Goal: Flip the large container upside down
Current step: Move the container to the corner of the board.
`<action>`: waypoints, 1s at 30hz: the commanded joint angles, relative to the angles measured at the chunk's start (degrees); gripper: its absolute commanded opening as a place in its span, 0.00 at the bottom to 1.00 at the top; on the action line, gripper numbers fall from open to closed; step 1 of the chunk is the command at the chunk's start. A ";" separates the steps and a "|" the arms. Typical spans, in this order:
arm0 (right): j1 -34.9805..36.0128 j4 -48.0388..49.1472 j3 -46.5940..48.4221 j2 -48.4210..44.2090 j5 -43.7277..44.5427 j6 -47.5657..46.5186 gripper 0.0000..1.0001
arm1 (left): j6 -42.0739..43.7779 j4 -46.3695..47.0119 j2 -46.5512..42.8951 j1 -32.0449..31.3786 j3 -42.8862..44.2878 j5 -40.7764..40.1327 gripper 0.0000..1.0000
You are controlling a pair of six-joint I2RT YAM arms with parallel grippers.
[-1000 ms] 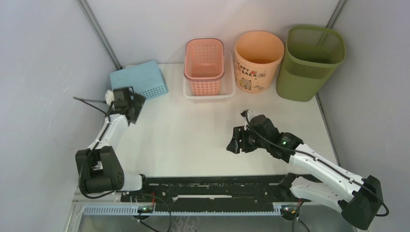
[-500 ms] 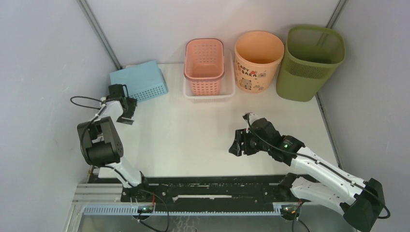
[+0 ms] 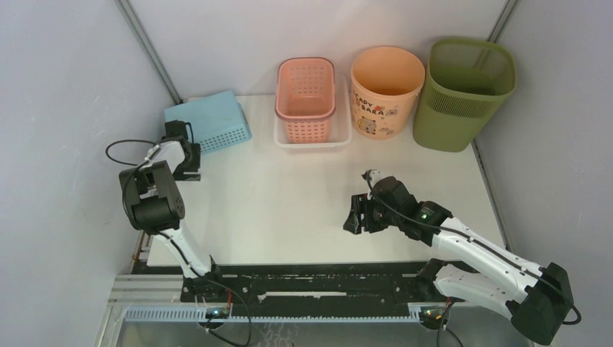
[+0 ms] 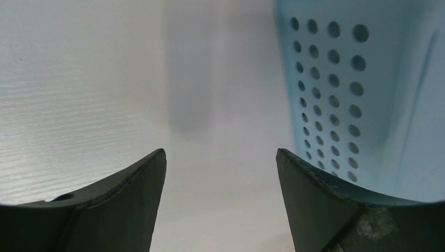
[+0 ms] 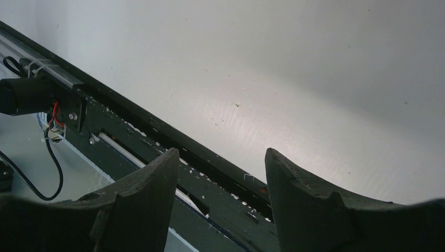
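Note:
The large container (image 3: 466, 94) is the light-blue perforated basket. It lies at the table's back left corner and shows in the top and left wrist views. My left gripper (image 3: 184, 155) (image 4: 220, 152) is at the left edge, open and empty, next to the blue basket (image 4: 357, 94). My right gripper (image 3: 352, 215) (image 5: 221, 149) hovers open over the middle front of the table, pointing toward the near rail, with nothing between its fingers. Neither gripper holds the basket.
A peach cartoon bucket (image 3: 387, 90) stands just left of the olive-green bin. A pink basket (image 3: 306, 97) sits in a white tray (image 3: 313, 145). The blue perforated basket (image 3: 208, 119) lies at the back left. A black rail (image 3: 318, 278) (image 5: 157, 131) runs along the near edge.
The left arm has folded back, its elbow now raised near the left edge, and its jaws have narrowed slightly beside the blue basket. The right arm has barely moved.

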 commanded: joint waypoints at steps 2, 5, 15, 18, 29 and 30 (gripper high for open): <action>-1.10 0.55 0.52 0.85 -0.40 -1.32 0.70 | -5.17 4.30 -0.93 0.12 3.90 -2.09 0.81; -1.38 0.24 0.85 1.34 -0.36 -1.54 0.69 | -4.46 6.16 0.74 0.14 6.07 -1.57 0.80; -2.21 -0.38 1.19 2.85 -0.41 -1.95 0.70 | -4.55 13.23 4.56 -0.70 7.84 -1.34 0.79; -2.34 -0.80 1.36 2.74 -0.09 -2.06 0.70 | -4.84 16.95 4.64 -1.24 6.76 -1.68 0.80; -2.49 -1.26 1.64 3.60 0.15 -2.24 0.69 | -1.64 28.63 5.87 -3.25 6.66 0.16 0.82; -2.48 -1.30 1.69 3.71 0.11 -2.23 0.70 | -1.67 29.40 6.04 -3.32 6.57 0.17 0.82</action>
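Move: The upturned blue container is in the far left corner. Its middle is about 13 cm ahead of the left hand and 8 cm to its right, nearly level with it, and its holed near face is only a few centimetres beyond the forward finger. The pink basket stands some 32 cm to the right of the container and about 5 cm farther out. From the right hand, the container lies roughly 39 cm ahead, 50 cm to the left and 5 cm lower. With its open fingers against the holed near face of the blue container, towards its left end, the left hand pushes it into the far corner. The hand travels about 11 cm forward, rising some 4 cm with a slight dip midway, and tilts up by 20 degrees or so until the fingers point more forward. The fingers stay open. The empty right hand sinks about 2 cm, drifting slightly right. ##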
